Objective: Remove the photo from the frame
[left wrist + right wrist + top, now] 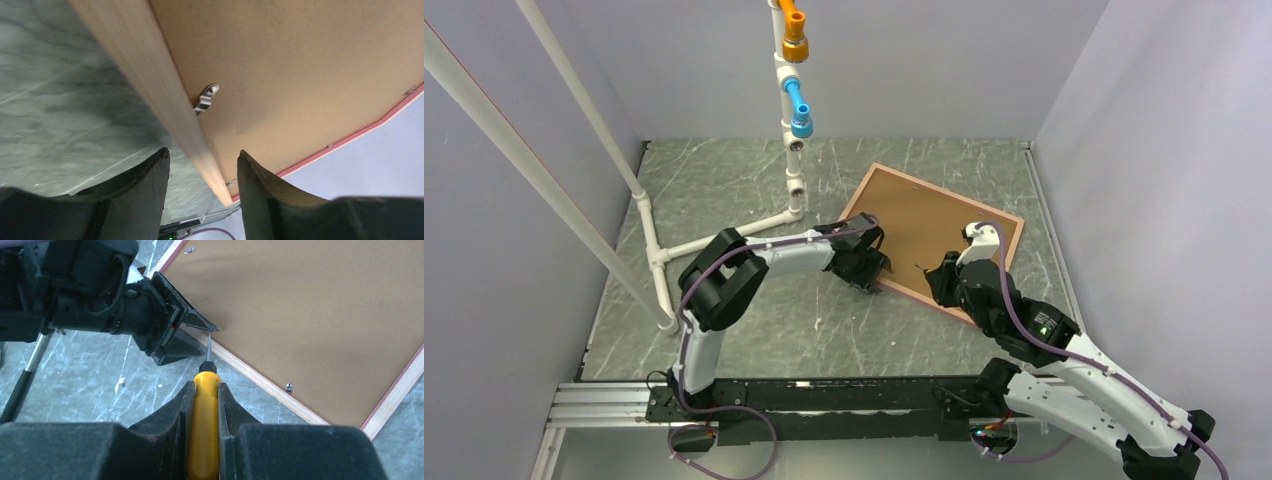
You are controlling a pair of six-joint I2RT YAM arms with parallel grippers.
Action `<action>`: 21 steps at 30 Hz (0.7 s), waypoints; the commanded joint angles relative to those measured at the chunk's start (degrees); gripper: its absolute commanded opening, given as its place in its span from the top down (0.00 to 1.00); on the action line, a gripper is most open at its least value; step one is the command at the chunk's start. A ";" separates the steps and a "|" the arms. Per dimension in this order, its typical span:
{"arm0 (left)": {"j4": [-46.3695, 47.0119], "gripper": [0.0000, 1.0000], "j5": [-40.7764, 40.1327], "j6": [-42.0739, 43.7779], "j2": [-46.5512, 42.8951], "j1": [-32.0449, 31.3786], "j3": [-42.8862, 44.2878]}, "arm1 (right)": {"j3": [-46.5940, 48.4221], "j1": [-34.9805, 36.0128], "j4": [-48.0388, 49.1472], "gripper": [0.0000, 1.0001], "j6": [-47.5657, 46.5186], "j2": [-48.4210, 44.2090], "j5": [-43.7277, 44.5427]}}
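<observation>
The frame (990,209) lies face down on the marble table, showing its brown backing board (924,225); the photo is hidden beneath it. My left gripper (202,157) is open, its fingers straddling the wooden rail (150,75) near a corner with a gap on each side. A small metal clip (206,97) sits on the backing beside that rail. My right gripper (205,390) is shut on a yellow-handled screwdriver (205,415). Its thin blade points at the frame's rail (260,382), right by the left gripper (185,335).
A white pipe stand (792,160) with orange and blue fittings rises at the back, its feet spreading left of the frame. Another clip (289,387) sits further along the rail. Grey walls close in on three sides; an aluminium rail (614,405) runs along the near edge.
</observation>
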 commanded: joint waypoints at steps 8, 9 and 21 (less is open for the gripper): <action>-20.77 0.61 -1.37 -8.74 7.01 -0.80 10.02 | 0.26 -0.17 0.99 1.00 -0.32 -0.05 -0.41; -22.00 0.63 -1.91 -8.33 7.30 -0.80 10.63 | 0.22 -0.13 1.14 1.00 -0.33 -0.02 -0.50; -24.36 1.00 -13.91 14.88 8.26 0.89 14.32 | -3.78 -0.13 5.92 1.00 0.70 2.86 -2.71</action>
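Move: The near rail of the photo frame runs between my half-open left fingers; the spot they will shut on is about 1 cm ahead, 2 cm to the right and 2 cm below. A metal clip sits some 4 cm ahead and 1 cm left of my left hand, and the frame's near right corner roughly 21 cm right and 10 cm back. From my right hand, that rail spot is about 9 cm ahead, 10 cm left and 18 cm down. My left hand slides about 2 cm right and a little forward and down onto the near rail, shuts its half-open fingers and pinches the wood from both sides, then draws some 3 cm back to the left, rolling a good 10 degrees so its left side rises. My right hand keeps hold of the screwdriver, waits, then starts down about 1.5 cm late on. ##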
